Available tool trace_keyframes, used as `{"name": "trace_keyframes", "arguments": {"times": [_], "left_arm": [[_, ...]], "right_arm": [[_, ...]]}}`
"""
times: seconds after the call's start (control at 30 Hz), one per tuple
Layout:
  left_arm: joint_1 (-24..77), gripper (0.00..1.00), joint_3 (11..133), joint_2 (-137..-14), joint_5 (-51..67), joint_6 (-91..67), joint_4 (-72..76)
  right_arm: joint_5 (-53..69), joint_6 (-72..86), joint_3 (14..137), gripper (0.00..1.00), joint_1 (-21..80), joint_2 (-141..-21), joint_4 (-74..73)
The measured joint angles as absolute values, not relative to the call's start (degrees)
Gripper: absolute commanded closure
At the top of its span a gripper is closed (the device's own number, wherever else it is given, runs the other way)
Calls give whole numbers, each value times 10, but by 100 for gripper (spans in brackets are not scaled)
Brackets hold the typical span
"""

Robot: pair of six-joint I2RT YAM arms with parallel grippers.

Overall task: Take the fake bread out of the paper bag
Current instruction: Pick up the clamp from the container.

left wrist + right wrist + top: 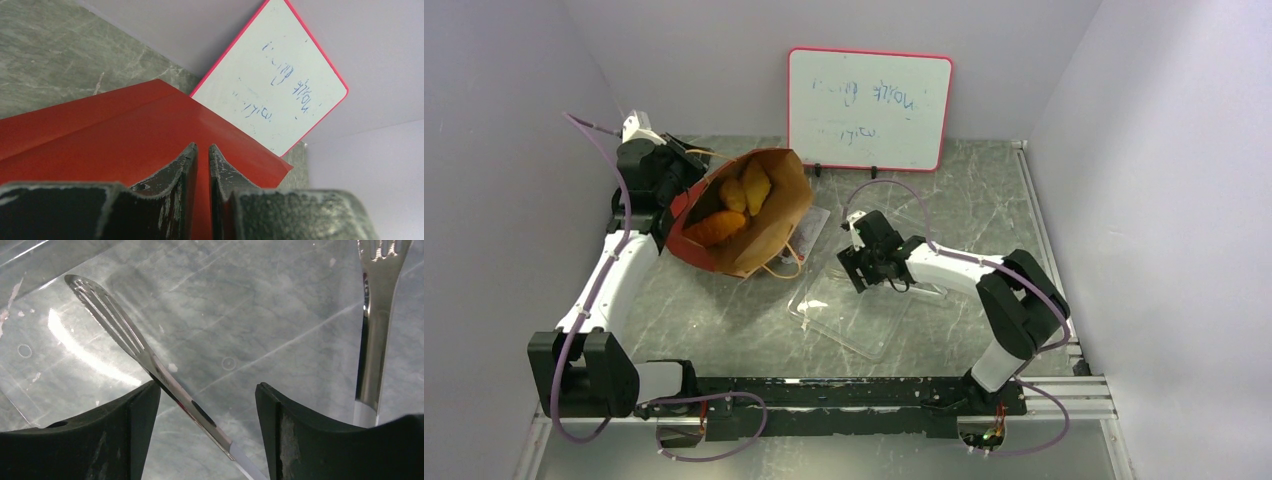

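The red paper bag (786, 205) lies tilted at the back left, its brown inside facing the camera. Inside it sits fake bread: an orange piece (714, 228), a yellow-orange piece (756, 185) and a smaller golden one (732, 196). My left gripper (682, 190) is shut on the bag's rear edge; in the left wrist view the red wall (125, 130) runs between the nearly closed jaws (202, 150). My right gripper (858, 274) hovers open over a clear plastic tray (864, 322), apart from the bag. One slotted metal tong arm (125, 335) passes between its jaws (207, 387).
A second metal tong arm (375, 340) lies to the right of my right fingers, over the clear tray (280, 305). A red-framed whiteboard (869, 108) leans on the back wall, also showing as the whiteboard (280, 85) in the left wrist view. Walls close in left and right.
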State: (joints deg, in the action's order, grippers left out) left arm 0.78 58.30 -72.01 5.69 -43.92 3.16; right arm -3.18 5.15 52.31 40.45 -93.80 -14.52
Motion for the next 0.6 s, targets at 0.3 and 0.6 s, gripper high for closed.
{"name": "trace_keyframes", "arguments": {"times": [0.3, 0.6], "left_arm": [[-4, 90, 582, -720, 67, -439, 31], [-6, 90, 582, -720, 72, -437, 27]], "right_arm": [[10, 51, 523, 64, 398, -948, -135], [32, 82, 524, 75, 400, -948, -135]]}}
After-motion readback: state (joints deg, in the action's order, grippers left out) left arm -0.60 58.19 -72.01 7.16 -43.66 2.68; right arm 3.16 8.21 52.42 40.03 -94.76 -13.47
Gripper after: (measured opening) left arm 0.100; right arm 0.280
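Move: From the right hand, low over the clear container, the open clamp's middle lies about 5 cm to the right, 2 cm ahead and 1 cm below, with its near leg already running between the fingers. The container is centred about 2 cm below, some 1 cm back. The white packet sits some 12 cm left and 8 cm ahead. From the left hand, the clamp is about 36 cm right, 13 cm back and 27 cm down. Close the right fingers from well open to roughly a quarter open around the near leg of the clamp, just on the metal ahead of its pale handle. Stay low over the container and ease the hand about 2 cm left and 1 cm back, tilting it slightly; don't lift yet. ##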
